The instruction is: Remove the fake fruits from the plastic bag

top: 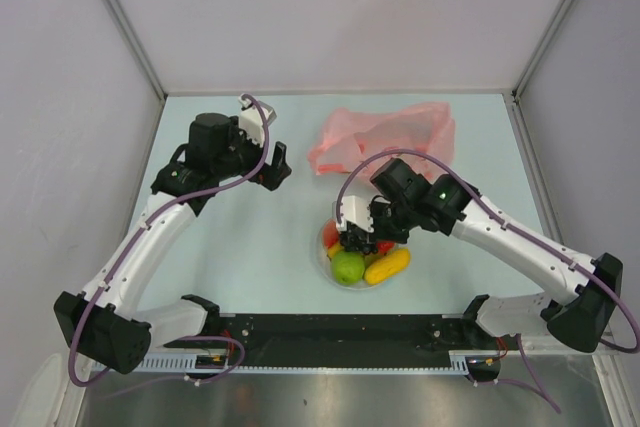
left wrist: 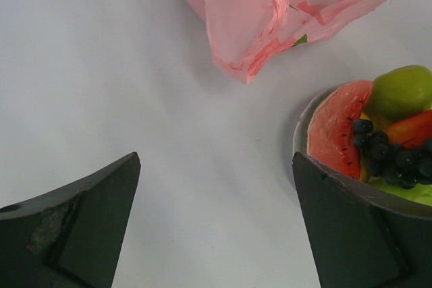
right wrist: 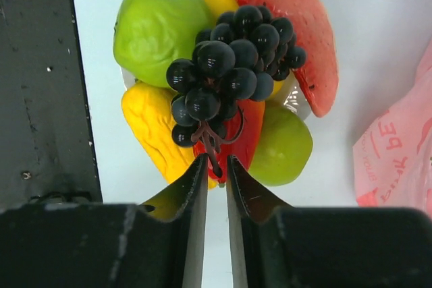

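Note:
The fake fruits are piled on a white plate (top: 325,265). The dark grape bunch (right wrist: 233,59) lies on top of a watermelon slice (right wrist: 290,11), a green fruit (right wrist: 158,32), a green apple (right wrist: 283,146), a yellow oblong one (right wrist: 152,123) and a red piece (right wrist: 250,129). My right gripper (right wrist: 216,161) hovers over the plate, its jaws a narrow gap apart. The grape stem lies loose between the tips. The pink plastic bag (top: 385,135) lies crumpled beyond the plate. My left gripper (left wrist: 216,166) stands wide open over bare table, left of the bag (left wrist: 270,11) and the plate (left wrist: 300,129).
A black rail (top: 340,329) with the arm bases runs along the near edge, just in front of the plate. White walls close off the table at the back and on both sides.

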`<state>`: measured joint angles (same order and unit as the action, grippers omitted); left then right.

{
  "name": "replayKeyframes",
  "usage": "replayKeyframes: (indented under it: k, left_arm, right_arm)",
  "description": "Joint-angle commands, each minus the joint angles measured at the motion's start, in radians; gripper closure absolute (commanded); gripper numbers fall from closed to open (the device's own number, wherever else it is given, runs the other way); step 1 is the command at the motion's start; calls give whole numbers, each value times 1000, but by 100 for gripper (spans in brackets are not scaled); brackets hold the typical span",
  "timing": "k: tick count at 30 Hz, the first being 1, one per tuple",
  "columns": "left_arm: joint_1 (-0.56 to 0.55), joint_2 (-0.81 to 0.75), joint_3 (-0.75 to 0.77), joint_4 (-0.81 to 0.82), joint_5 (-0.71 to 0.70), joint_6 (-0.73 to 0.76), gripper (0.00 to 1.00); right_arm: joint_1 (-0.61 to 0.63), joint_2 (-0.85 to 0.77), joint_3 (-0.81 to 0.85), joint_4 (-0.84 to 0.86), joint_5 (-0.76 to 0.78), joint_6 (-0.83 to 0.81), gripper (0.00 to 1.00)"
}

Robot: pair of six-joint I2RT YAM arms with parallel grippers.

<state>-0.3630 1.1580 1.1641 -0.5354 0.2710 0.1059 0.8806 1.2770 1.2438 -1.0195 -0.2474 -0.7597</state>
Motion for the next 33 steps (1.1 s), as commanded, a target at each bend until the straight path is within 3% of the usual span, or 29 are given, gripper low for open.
replayKeyframes:
  k: [1,3,6,7,17,20,24,25,27,28,33]
  left_arm:
    - [10,-23,0,9,33,11,0]
    - [12,-23,0,8,42,12,0]
    - [12,-23,2,5,50,11,0]
    - [12,-24,3,5,51,11,0]
    - [15,-18,3,-8,30,21,0]
    - [16,-18,-1,-8,17,21,0]
    - [16,-21,-7,11,-32,6,0]
    - [18,-23,-14,15,-50,2,0]
    - [24,-24,-20,31,-114,-15,0]
    - [25,-24,-23,37,-137,-18,0]
    - [27,-20,-33,64,-268,-52,0]
  right_arm:
    - [4,-53,-33,4,36,-23,78]
    - [4,-62,-44,10,42,-24,75]
    - [1,-77,-60,2,49,-29,46]
    - [3,-83,-61,-5,53,-29,43]
    - [-63,-145,-67,-27,138,-14,27]
    - [-176,-163,-67,-14,145,29,23]
    - [-431,-173,-69,24,149,149,14]
    - [-563,-171,-69,48,146,213,13]
    - [-694,-162,-73,84,135,275,0]
    - [-815,-159,-87,110,148,316,0]
    - [-1011,-200,-176,260,362,598,0]
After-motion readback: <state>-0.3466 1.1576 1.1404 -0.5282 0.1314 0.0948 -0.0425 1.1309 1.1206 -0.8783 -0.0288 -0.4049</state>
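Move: The grape bunch I've just set on the fruit pile is about 4 cm to my right hand's left, 1 cm ahead and some 5 cm below, its stem end still between my part-open fingertips. From that hand, the green pear is 5 cm ahead and 4 cm right, the yellow mango 5 cm back and 4 cm right, and the watermelon slice 5 cm ahead and 6 cm left, all roughly 8 cm down. From my left hand, the grapes lie some 13 cm back, 17 cm right and 12 cm lower. I spread my right fingers from slightly parted to fully open, freeing the stem, while the hand eases a couple of centimetres right and dips about 1 cm. Then I swing it away from the fruit plate, quickening, some 25 cm right and 10 cm forward at nearly the same height, turning about 75 degrees clockwise. Late on, my open left hand drifts about 3 cm, mostly left. ##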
